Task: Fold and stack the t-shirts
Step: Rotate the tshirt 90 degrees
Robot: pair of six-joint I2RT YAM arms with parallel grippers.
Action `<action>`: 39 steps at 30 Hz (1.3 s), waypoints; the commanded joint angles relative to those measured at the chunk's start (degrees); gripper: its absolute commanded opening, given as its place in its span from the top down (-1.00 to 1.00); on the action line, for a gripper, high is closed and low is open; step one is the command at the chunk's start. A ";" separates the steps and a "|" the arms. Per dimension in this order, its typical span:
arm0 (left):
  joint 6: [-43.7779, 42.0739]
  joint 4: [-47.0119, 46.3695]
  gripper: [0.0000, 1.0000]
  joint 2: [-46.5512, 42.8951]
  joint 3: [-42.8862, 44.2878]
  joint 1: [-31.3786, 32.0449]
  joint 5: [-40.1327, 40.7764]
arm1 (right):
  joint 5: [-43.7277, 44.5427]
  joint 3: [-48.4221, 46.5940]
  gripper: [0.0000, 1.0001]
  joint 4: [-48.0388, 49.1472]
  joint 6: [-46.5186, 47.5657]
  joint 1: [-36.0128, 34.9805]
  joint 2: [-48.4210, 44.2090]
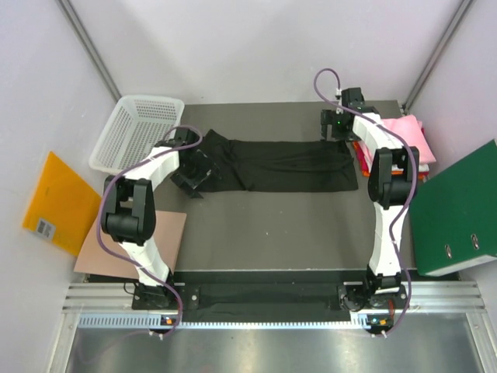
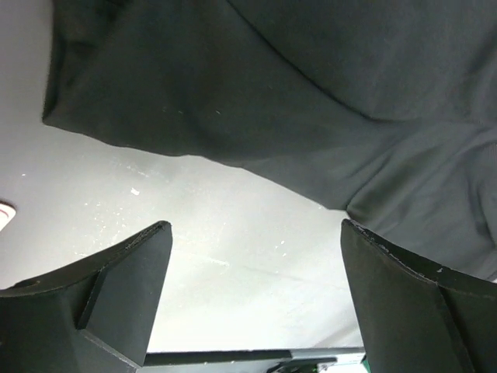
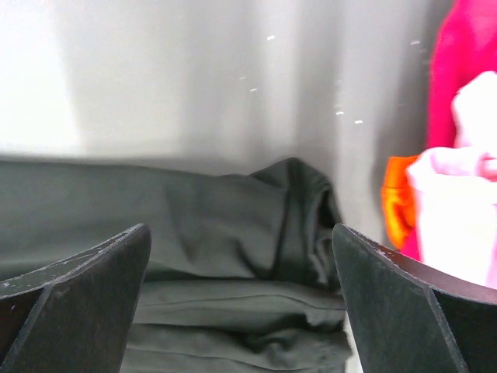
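The black t-shirt (image 1: 287, 163) lies folded into a long strip across the back of the table; no lettering shows. My left gripper (image 1: 189, 181) is open and empty at its left end, over bare table beside the cloth (image 2: 311, 93). My right gripper (image 1: 338, 132) is open and empty just above the strip's right end, whose folded layers (image 3: 233, 256) lie between the fingers. A stack of folded tees, pink (image 1: 408, 134) on top with orange (image 3: 397, 203) and red (image 3: 458, 70) edges showing, sits at the back right.
A white mesh basket (image 1: 136, 130) stands at the back left. A green folder (image 1: 458, 210) lies right of the table. A yellow envelope (image 1: 58, 202) and a brown sheet (image 1: 167, 241) lie at the left.
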State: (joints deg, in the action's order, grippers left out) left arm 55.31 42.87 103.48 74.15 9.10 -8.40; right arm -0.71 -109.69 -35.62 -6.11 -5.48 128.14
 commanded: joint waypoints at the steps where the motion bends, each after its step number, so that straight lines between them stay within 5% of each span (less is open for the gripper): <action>1: 3.66 0.54 -0.87 -0.13 1.43 0.04 2.87 | 5.10 -3.43 -0.99 1.07 1.89 0.11 0.89; 18: 5.16 9.50 -0.47 15.34 14.53 0.04 9.70 | 4.23 2.63 -0.90 4.41 0.05 -0.24 3.17; 21: 4.81 11.52 -0.16 17.80 17.16 -0.05 10.07 | 2.74 4.74 -0.38 4.59 -0.13 -0.33 3.52; 22: 4.72 11.71 0.19 18.33 18.13 -0.05 10.33 | 2.47 5.97 0.23 4.59 -0.39 -0.33 3.35; 25: 4.28 13.55 1.00 20.18 20.76 -0.05 11.30 | 1.94 9.74 1.00 4.77 -1.10 -0.33 1.42; 34: -1.25 16.19 1.00 26.15 35.86 -0.05 18.07 | -5.34 28.35 1.00 4.24 -7.77 -0.24 -11.92; 39: -4.94 12.95 1.00 32.74 45.28 -0.05 14.92 | -9.56 42.50 1.00 2.75 -11.20 -0.41 -20.54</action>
State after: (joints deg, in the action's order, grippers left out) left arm 53.89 59.79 132.22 112.46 9.41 5.67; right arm -5.39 -77.08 -25.58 -13.52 -5.50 112.81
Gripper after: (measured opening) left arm 0.045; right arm 0.027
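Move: The t-shirt's near-left edge lies about 4 cm ahead of the left hand, 1 cm to its left and 5 cm below; the white basket stands some 16 cm ahead and 21 cm left. The t-shirt's far-right corner is directly under the right hand, about 5 cm down and 1 cm right; the pink stack sits level ahead-wise, about 18 cm right, and the near-right corner about 16 cm back and 5 cm right. Both hands sink, pinch the t-shirt's two ends, then the right pulls back about 10 cm, the left forward 5. ##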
